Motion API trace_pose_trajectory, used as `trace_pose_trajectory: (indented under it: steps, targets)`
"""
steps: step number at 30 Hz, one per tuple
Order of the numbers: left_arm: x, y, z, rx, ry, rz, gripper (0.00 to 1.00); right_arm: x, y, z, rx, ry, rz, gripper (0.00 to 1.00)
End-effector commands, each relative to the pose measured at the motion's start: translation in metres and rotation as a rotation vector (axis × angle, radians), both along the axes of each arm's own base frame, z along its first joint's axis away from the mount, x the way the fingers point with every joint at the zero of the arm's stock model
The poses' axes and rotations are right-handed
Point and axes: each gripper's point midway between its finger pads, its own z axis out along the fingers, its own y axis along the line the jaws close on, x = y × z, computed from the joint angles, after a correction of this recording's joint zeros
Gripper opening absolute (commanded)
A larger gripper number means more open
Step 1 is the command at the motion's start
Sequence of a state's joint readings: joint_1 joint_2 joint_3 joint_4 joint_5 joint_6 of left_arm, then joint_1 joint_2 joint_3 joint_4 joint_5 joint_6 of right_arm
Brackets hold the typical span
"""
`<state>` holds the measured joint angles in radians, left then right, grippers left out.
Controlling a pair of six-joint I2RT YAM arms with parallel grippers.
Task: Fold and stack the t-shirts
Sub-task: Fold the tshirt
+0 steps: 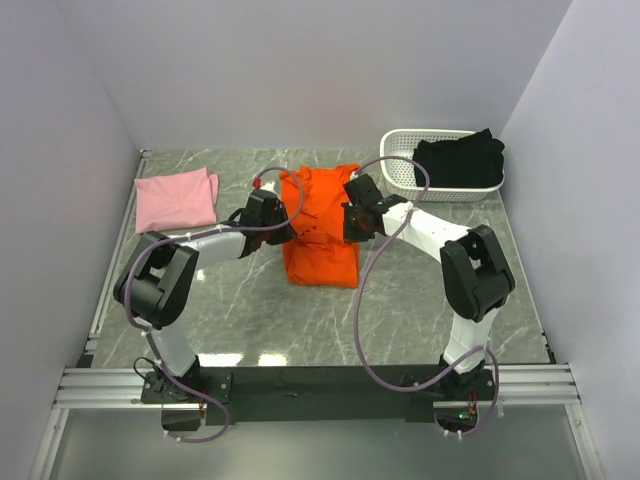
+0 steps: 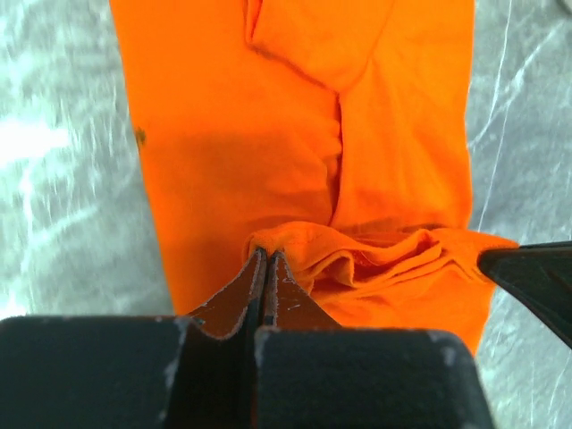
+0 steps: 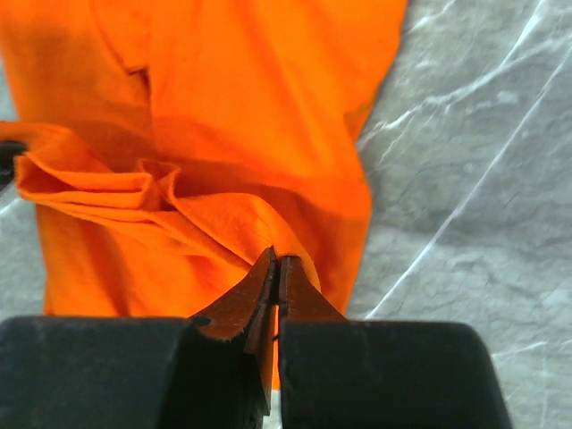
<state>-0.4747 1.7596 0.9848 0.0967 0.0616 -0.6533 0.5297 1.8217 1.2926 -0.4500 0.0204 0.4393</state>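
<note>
The orange t-shirt (image 1: 322,255) lies partly folded in the middle of the table. A fold across its middle is lifted and bunched between my two grippers. My left gripper (image 2: 266,255) is shut on the left end of that fold. My right gripper (image 3: 278,259) is shut on the right end, and from above both grippers (image 1: 285,222) (image 1: 347,222) sit over the shirt's middle. A pink t-shirt (image 1: 177,200) lies folded at the far left. A black t-shirt (image 1: 460,160) hangs out of the basket at the far right.
The white slotted basket (image 1: 400,168) stands at the back right corner. Grey walls close in the table on three sides. Bare marble table (image 1: 400,300) shows in front of the orange shirt and around it.
</note>
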Motion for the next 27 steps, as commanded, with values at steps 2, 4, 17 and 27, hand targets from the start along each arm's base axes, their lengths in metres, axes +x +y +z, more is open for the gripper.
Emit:
trace_pose_trajectory:
  steps: [2, 4, 17, 27]
  targets:
    - [0.028, -0.009, 0.021, -0.016, -0.061, -0.039, 0.01, 0.021, -0.004, 0.009, -0.005, -0.019, 0.009, 0.0]
    - [0.032, -0.008, 0.019, -0.013, -0.057, -0.038, 0.0, 0.026, -0.003, 0.011, -0.002, -0.021, 0.011, 0.0]
    - [0.062, 0.015, 0.017, 0.048, -0.041, 0.078, 0.41, 0.068, -0.006, 0.025, 0.015, -0.035, -0.011, 0.34]
    - [0.003, 0.014, 0.061, 0.015, -0.151, 0.026, 0.78, 0.024, -0.038, 0.061, 0.062, -0.131, -0.072, 0.67]
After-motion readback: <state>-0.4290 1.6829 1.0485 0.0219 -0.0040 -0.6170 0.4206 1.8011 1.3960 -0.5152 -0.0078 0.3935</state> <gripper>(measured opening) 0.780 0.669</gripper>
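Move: Each closed hand still holds a corner of the orange t-shirt's near hem, folded forward over itself. The left hand's laying spot is about 5 cm ahead and 2 cm below; the right hand's is about 5 cm ahead and 2 cm below too. The collar end is some 15 cm ahead of the right hand and 6 cm left. From the left hand, the pink shirt lies roughly 8 cm ahead, 25 cm left; from the right hand, the basket is about 17 cm ahead, 21 cm right. Forward over the shirt together, nearly level, both arms carry the hem about 5 cm farther towards the collar, then spread their fingers wide and let go. They lift clear, rising roughly 4 to 5 cm while easing back about 2 cm and parting outwards, the left hand to the left and the right hand to the right. ##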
